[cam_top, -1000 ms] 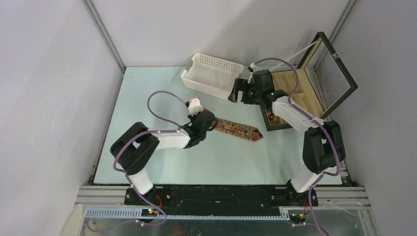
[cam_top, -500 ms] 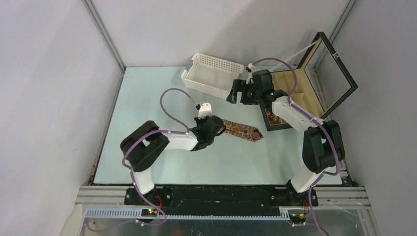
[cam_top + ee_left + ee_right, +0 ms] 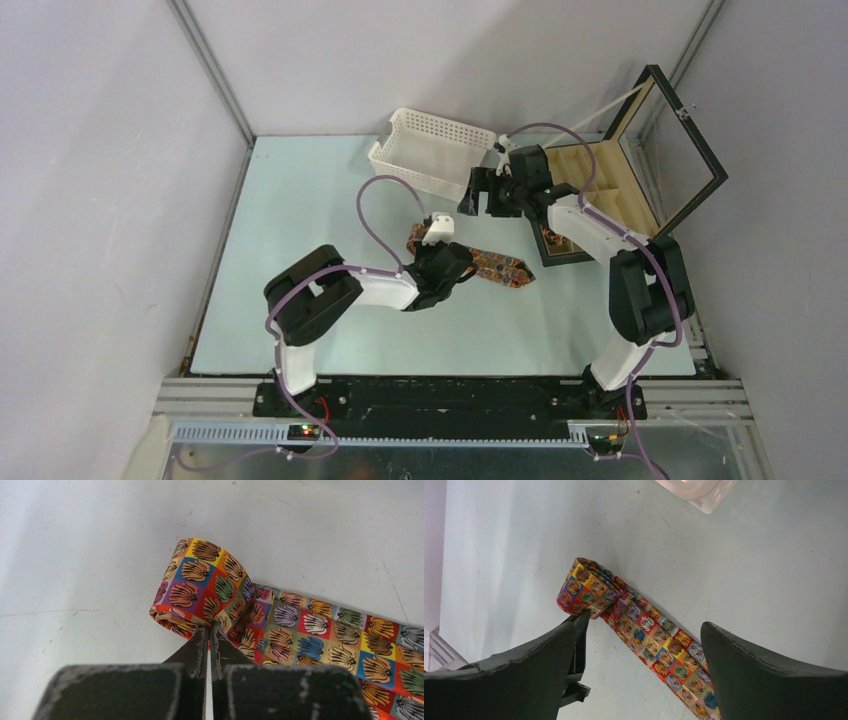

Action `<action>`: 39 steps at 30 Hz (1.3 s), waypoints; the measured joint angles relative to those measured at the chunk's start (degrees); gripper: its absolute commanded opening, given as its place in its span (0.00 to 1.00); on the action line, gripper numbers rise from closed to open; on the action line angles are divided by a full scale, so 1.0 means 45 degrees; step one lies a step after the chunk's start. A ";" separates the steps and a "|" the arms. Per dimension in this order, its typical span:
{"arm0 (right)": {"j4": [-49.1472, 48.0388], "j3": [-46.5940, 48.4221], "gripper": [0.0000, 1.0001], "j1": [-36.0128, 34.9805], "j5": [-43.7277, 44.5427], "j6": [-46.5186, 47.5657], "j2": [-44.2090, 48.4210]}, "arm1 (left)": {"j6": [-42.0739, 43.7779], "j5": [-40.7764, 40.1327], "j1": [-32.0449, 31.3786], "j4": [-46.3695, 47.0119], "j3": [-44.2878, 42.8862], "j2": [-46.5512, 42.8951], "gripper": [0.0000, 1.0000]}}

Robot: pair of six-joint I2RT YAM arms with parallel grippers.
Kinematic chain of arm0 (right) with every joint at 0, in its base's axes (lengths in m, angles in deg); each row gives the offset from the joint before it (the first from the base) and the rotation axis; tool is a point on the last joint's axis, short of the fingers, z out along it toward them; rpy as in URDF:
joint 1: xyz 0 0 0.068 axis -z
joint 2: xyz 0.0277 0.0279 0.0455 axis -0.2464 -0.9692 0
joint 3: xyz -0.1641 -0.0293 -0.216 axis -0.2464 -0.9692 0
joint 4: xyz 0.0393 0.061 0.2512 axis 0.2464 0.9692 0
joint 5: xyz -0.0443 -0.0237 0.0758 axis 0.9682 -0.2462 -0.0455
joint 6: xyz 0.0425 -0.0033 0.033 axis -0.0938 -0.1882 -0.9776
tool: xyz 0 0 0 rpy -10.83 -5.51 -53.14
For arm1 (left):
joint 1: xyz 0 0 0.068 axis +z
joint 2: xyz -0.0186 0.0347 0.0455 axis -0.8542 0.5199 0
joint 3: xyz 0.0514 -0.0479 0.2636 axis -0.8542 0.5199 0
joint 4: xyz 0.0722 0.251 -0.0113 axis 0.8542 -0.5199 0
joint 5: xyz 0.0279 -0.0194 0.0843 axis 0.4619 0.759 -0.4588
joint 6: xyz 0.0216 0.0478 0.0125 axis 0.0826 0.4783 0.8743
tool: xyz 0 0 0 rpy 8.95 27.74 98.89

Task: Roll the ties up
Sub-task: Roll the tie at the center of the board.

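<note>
One tie with a busy red, orange and yellow square pattern lies mid-table. Its left end is rolled into a small coil [image 3: 200, 582] [image 3: 584, 587] [image 3: 414, 239], and the flat strip [image 3: 503, 268] [image 3: 325, 635] [image 3: 664, 650] runs off to the right. My left gripper [image 3: 209, 627] [image 3: 428, 251] is shut on the near edge of the coil, the fingertips pinching the fabric. My right gripper [image 3: 646, 622] [image 3: 480, 197] hangs open above the table beyond the tie, fingers wide apart and holding nothing, looking down on the coil and strip.
A white perforated basket [image 3: 430, 150] [image 3: 696, 487] stands at the back, just left of my right gripper. A black compartmented box [image 3: 600, 190] with its glass lid [image 3: 690, 130] raised sits at the back right, close to the tie's wide tip.
My left arm has moved right along the tie, turning the coil over. The flat strip has grown shorter. My right gripper has shifted slightly left and stayed open.
</note>
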 measured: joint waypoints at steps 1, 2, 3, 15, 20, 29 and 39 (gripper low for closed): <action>0.0010 0.0000 0.98 0.0000 -0.0029 0.0005 -0.0034 | 0.0126 -0.0097 -0.0073 0.0010 -0.0049 0.0078 0.00; 0.0024 0.0005 0.97 0.0000 -0.0058 0.0005 -0.0053 | 0.0204 -0.0155 -0.0121 0.0015 -0.0087 0.0136 0.00; 0.0049 0.0019 0.97 0.0000 -0.0102 0.0005 -0.0078 | 0.0311 -0.0214 -0.0194 0.0024 -0.0126 0.0204 0.00; 0.0559 0.1059 0.90 0.0000 -0.1073 0.0185 -0.0933 | 0.1229 -0.0170 -0.0520 0.0379 -0.0209 0.0763 0.00; 0.0636 0.1365 0.84 -0.0005 -0.1593 0.0175 -0.1307 | 0.1559 -0.0029 -0.0520 0.0549 -0.0209 0.0845 0.00; 0.0777 0.3089 0.38 -0.0287 -0.3706 0.0282 -0.2739 | 0.2011 0.0262 -0.0544 0.0797 -0.0209 0.0894 0.00; 0.1064 0.5246 0.06 -0.1195 -0.5027 0.0495 -0.4352 | 0.2186 0.0296 -0.0544 0.0908 -0.0209 0.0967 0.00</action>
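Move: The tie's roll is at the left hand's shut fingertips, its middle about 2 cm ahead, 2 cm to the left and 1 cm below. From the open right hand that roll lies some 11 cm to the left, 3 cm back and 9 cm below. The unrolled tail's end is about 6 cm back and 18 cm to the right of the left hand; the white basket stands roughly 16 cm ahead and 9 cm to the left of the right hand. Sweeping left, slowly and then fast, the right hand travels about 11 cm towards the roll, swings counter-clockwise some 25 degrees, and shuts its wide-open fingers on nothing above the tie. The left hand keeps its shut fingertips pinched on the roll's near edge and eases it right and down, about 2 cm each way, the wrist rolling slightly with its left side rising. ##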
